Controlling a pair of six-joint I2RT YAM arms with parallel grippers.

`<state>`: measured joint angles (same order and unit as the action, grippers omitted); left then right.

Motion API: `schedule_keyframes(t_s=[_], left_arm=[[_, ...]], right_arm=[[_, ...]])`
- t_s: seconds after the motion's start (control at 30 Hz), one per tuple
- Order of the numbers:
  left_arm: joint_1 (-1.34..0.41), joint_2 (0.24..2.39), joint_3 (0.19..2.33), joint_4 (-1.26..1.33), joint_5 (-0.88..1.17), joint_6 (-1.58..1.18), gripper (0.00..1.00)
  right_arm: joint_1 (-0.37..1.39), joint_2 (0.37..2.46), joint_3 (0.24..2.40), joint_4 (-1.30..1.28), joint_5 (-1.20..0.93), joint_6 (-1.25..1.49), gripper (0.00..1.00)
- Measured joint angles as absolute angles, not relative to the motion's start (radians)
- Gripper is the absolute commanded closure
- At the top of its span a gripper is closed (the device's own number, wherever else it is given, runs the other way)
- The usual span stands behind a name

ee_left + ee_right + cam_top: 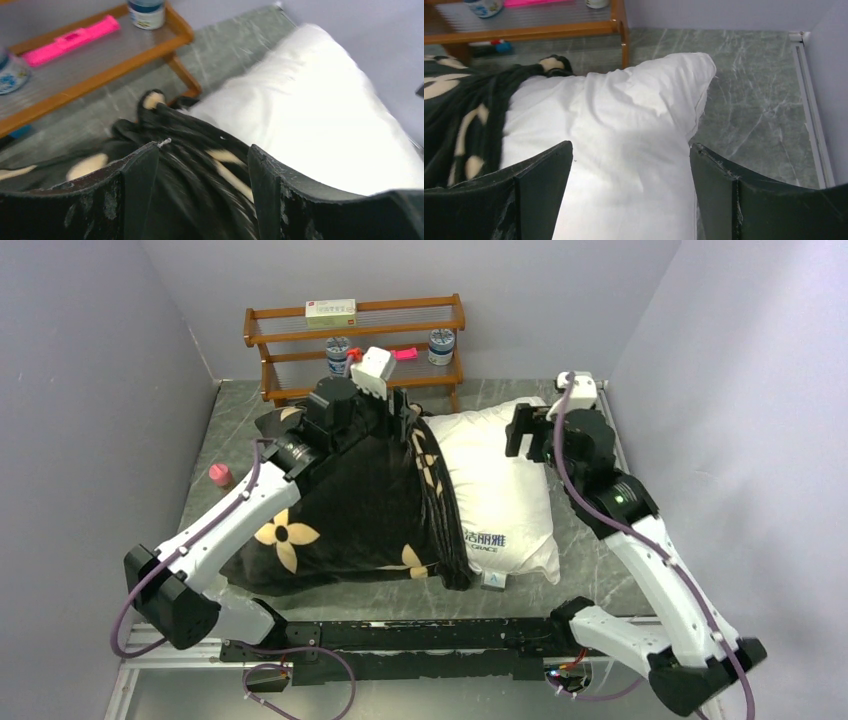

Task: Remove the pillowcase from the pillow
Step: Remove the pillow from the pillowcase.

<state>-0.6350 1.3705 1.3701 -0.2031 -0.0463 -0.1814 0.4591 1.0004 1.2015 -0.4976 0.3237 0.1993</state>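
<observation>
The black pillowcase [340, 500] with tan flower motifs covers the left half of the white pillow [495, 490], its bunched edge running across the middle. The pillow's right half lies bare, blue print near its front end. My left gripper [405, 420] hovers at the far end of that bunched edge. In the left wrist view its jaws [202, 150] stand open, with gathered pillowcase [195, 135] lying between and below them and the pillow [310, 115] to the right. My right gripper [527, 435] is open just above the pillow's far right part [624, 110], nothing pinched [631, 147].
A wooden shelf [355, 335] stands at the back, holding a box [330, 309], two cans [441, 345] and a pink item [70, 39]. A small pink object [219, 475] sits on the marble table to the left. Walls close in on both sides.
</observation>
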Motion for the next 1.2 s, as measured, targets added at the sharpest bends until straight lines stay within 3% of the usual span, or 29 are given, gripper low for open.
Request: schedule_keyframes(t_s=[0.27, 0.67, 0.9, 1.2], left_arm=[[-0.873, 1.224, 1.202, -0.244, -0.048, -0.239, 0.30], [-1.177, 1.046, 0.977, -0.339, -0.167, -0.422, 0.31], [-1.302, 1.089, 0.914, -0.343, -0.209, -0.510, 0.31], [-1.317, 1.137, 0.835, -0.257, -0.290, -0.569, 0.28]], right_arm=[[0.459, 0.798, 1.125, -0.654, 0.207, 0.215, 0.09], [0.459, 0.659, 1.035, -0.881, -0.087, 0.292, 0.10], [0.459, 0.701, 0.900, -0.855, -0.162, 0.331, 0.09], [0.458, 0.790, 0.803, -0.646, -0.149, 0.317, 0.09]])
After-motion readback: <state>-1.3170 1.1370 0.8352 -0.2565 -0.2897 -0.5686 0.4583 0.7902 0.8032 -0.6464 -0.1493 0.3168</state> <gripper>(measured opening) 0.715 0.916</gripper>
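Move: The near end of the pillowcase's gathered hem lies about 21 cm back and 10 cm right of the left hand, some 26 cm below. The white tag is 8 cm right of that hem end, about level with it. For the right hand, the pillow's printed near part is about 12 cm back, 6 cm left and 18 cm below; the middle of the hem is 3 cm back, 17 cm left of this hand at like depth. The right hand's open fingertips come down against the white pillow beside the print: it draws back about 14 cm while sinking, then eases forward a little still going down, tilting down and turning counter-clockwise. The left hand, open too, sweeps back some 25 cm, down and a little right to just above the near hem end, tipping down and turning clockwise about 20 degrees. ##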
